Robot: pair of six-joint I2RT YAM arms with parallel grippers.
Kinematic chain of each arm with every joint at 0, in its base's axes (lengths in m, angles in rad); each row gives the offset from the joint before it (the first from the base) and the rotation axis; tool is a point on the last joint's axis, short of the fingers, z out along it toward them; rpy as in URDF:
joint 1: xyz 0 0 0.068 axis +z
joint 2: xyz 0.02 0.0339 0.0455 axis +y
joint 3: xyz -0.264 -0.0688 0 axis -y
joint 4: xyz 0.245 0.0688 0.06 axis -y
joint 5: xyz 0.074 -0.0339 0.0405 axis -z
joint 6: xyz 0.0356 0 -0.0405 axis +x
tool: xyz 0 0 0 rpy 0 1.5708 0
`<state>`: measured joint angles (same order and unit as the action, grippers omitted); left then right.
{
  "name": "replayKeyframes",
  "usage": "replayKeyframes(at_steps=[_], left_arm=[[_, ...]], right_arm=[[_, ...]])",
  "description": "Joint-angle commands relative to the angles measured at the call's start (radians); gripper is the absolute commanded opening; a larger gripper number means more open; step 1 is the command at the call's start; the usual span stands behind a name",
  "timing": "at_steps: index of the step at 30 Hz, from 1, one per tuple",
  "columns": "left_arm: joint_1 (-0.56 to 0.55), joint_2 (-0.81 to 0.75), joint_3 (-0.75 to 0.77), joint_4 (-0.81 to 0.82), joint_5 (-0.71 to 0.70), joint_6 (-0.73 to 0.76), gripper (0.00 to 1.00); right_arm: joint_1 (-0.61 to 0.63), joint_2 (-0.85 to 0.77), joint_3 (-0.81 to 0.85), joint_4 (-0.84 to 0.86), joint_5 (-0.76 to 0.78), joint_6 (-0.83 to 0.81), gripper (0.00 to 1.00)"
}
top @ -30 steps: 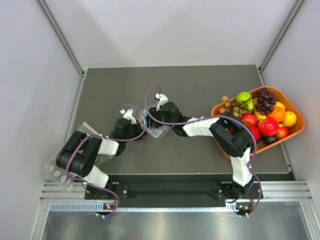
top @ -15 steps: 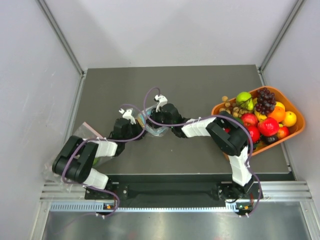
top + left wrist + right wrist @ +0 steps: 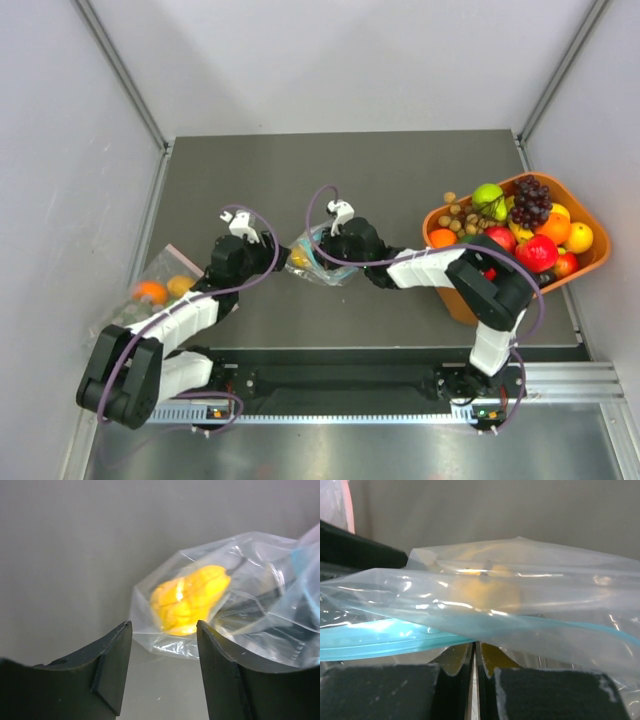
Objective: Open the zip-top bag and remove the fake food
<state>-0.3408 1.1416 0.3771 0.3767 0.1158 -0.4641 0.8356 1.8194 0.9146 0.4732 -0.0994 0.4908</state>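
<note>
The zip-top bag (image 3: pixel 320 262) is clear and crinkly and lies at the table's middle, its teal zip strip (image 3: pixel 380 640) running across the right wrist view. A yellow lemon (image 3: pixel 190 597), part of the fake food, shows through the plastic near the bag's left end (image 3: pixel 298 260). My right gripper (image 3: pixel 332 250) is shut on the bag's mouth edge, with film pinched between its pads (image 3: pixel 475 652). My left gripper (image 3: pixel 162 630) stands open just left of the bag (image 3: pixel 262 262), with the bag's clear film showing between its fingers.
A second clear bag (image 3: pixel 150 293) with a pinkish edge strip and orange fruits lies at the table's left edge. An orange basket (image 3: pixel 590 260) heaped with plastic fruit stands at the right edge. Grey walls close in both sides.
My left gripper opened, let go of the bag and drew back to the left. My right gripper shut on the bag's mouth and shifted slightly right with it.
</note>
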Motion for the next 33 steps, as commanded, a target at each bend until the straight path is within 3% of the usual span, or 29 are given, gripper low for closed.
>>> replayKeyframes(at_steps=[1,9,14,26,33], left_arm=[[0.006,-0.003,-0.016,0.027,0.042,0.008,0.61],[0.006,0.052,-0.086,0.197,0.194,-0.021,0.62],[0.006,0.09,-0.133,0.361,0.219,-0.067,0.63],[0.008,0.113,-0.116,0.269,0.12,-0.051,0.62],[0.008,0.155,-0.122,0.375,0.162,-0.088,0.63]], right_arm=[[0.013,-0.092,-0.029,0.01,0.0,-0.001,0.0],[0.003,-0.131,-0.037,0.021,-0.078,0.043,0.0],[-0.003,-0.129,-0.045,0.039,-0.132,0.071,0.0],[-0.038,-0.167,-0.071,0.064,-0.22,0.126,0.0],[-0.036,-0.149,-0.063,0.087,-0.279,0.164,0.0]])
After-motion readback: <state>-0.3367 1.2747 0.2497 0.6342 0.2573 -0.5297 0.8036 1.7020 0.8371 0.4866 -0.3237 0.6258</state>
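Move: The yellow squash lies inside the clear bag, roughly 4 cm to the right of the left hand, 1 cm ahead and 6 cm below its open fingers. The bag's blue zip runs past it, some 9 cm right of the left hand, 1 cm ahead and 3 cm lower; the pink-edged bag is about 32 cm left and 11 cm back, 8 cm down. From the right hand, shut on the bag at the zip, the squash is about 5 cm left, level fore and aft, 4 cm below. The right hand keeps its fingers shut on the bag's film beside the blue zip and hauls that rim back and up, about 3.5 cm each way, the wrist rolling and turning counter-clockwise by some 10 to 15 degrees in all. Meanwhile the left hand, fingers staying open, sinks about 4 cm and draws back and a little to the right, ending nearer the squash at the bag's closed end, its wrist turning slightly clockwise and its fingers not yet closing on anything. ##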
